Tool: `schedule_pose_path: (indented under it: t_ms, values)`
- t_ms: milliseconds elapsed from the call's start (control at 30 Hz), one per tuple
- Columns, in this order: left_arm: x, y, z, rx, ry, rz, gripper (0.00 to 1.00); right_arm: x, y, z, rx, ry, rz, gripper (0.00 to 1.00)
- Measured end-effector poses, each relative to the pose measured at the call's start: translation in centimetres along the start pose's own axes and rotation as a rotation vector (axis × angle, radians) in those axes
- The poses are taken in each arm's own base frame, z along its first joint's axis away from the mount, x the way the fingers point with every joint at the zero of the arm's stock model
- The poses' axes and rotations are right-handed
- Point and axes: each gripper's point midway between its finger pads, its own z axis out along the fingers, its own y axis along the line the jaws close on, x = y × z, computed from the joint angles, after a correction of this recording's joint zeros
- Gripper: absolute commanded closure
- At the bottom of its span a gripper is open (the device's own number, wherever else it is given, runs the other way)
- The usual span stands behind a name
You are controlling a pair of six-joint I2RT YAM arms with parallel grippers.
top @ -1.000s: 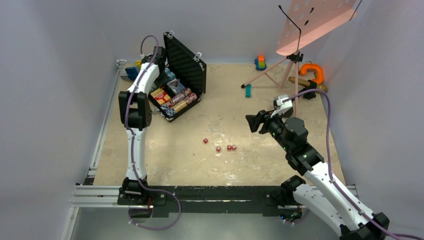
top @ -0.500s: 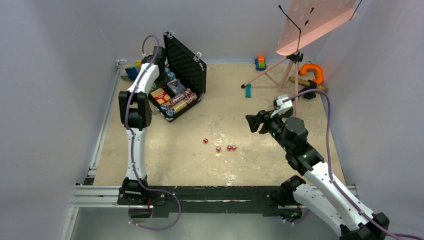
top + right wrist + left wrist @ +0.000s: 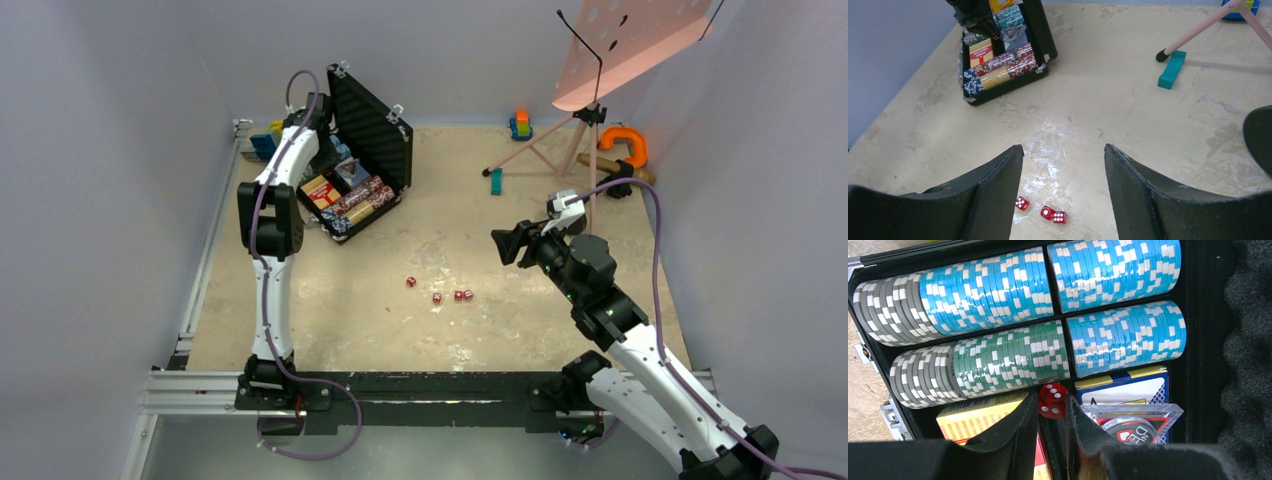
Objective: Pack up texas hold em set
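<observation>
The black briefcase (image 3: 392,195) lies open at the back left, its foam lid (image 3: 372,128) upright. My left gripper (image 3: 1053,404) is inside it, shut on a red die (image 3: 1052,400) over the gap between the yellow card box (image 3: 979,417) and the blue card box (image 3: 1128,388). Rows of blue, grey and green chips (image 3: 998,290) fill the slots beyond. Several red dice (image 3: 437,297) lie loose mid-table. In the right wrist view three dice (image 3: 1047,212) show below my right gripper (image 3: 1063,150), which hovers open and empty; that gripper (image 3: 505,245) is right of the dice.
A pink music stand (image 3: 620,45) rises at the back right, its tripod legs on the table. An orange clamp-like object (image 3: 625,145), a teal block (image 3: 496,181) and blue and yellow toy blocks (image 3: 520,125) sit near it. More blocks (image 3: 265,140) lie behind the case.
</observation>
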Motion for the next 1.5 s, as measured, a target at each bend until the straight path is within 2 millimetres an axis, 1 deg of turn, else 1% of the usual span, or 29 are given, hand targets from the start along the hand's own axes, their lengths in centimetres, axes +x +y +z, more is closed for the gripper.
schedule_pose_path:
  t_ms: [67,200,300,400,467,667,1000,1167,1267,1333,1500]
  values:
    - [0.1,0.0,0.0,-0.001,0.002,0.001,1.0,0.0,0.0,0.0,0.0,-0.001,0.0,0.35]
    - [0.4,0.0,0.3,-0.001,0.012,0.003,0.96,0.0,0.0,0.0,0.0,0.0,0.0,0.35]
    - [0.4,-0.1,0.3,-0.001,0.015,0.005,0.88,-0.1,0.0,0.0,0.0,-0.002,0.0,0.35]
    - [0.4,-0.1,0.4,-0.001,0.017,0.005,0.83,-0.1,0.0,0.0,-0.001,-0.002,0.0,0.35]
    - [0.4,-0.1,0.4,-0.002,0.017,0.005,0.72,-0.1,0.0,0.0,-0.001,-0.002,0.0,0.35]
    - [0.5,-0.1,0.4,-0.001,0.017,0.005,0.6,-0.2,0.1,-0.1,-0.002,-0.007,0.0,0.35]
    - [0.4,-0.1,0.4,0.0,0.014,0.004,0.58,-0.2,0.1,-0.1,-0.002,-0.007,0.0,0.35]
    - [0.4,-0.1,0.3,0.018,-0.012,-0.008,0.53,-0.2,0.0,-0.1,-0.002,-0.007,0.0,0.35]
    - [0.2,-0.2,-0.3,0.042,-0.039,-0.023,0.5,-0.2,0.0,-0.1,-0.001,-0.008,0.0,0.35]
    - [0.5,0.0,-0.7,0.054,-0.039,-0.033,0.49,-0.2,0.0,-0.1,-0.001,-0.008,0.0,0.35]
    - [0.9,-0.2,-1.2,0.107,-0.061,-0.061,0.48,-0.2,0.0,-0.1,-0.001,-0.008,-0.001,0.35]
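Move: The left hand grips a red die just above its drop spot, the far end of the narrow slot in the chip case, about 1 cm straight below. The card box's middle lies roughly 5 cm back and 2 cm left of the hand; the green chips about 1 cm ahead and 4 cm left. The dealer button is level with the hand, some 6 cm right. From the right hand that slot end is about 30 cm ahead, 41 cm left and 20 cm lower. Down by only about half a centimetre, the left hand settles the pinched die towards the slot and holds there while its fingers open and let go. It then draws up and away, going about 1 cm each back, right and up, tilting its fingertips some 5–10 degrees outward as the fingers keep opening. ##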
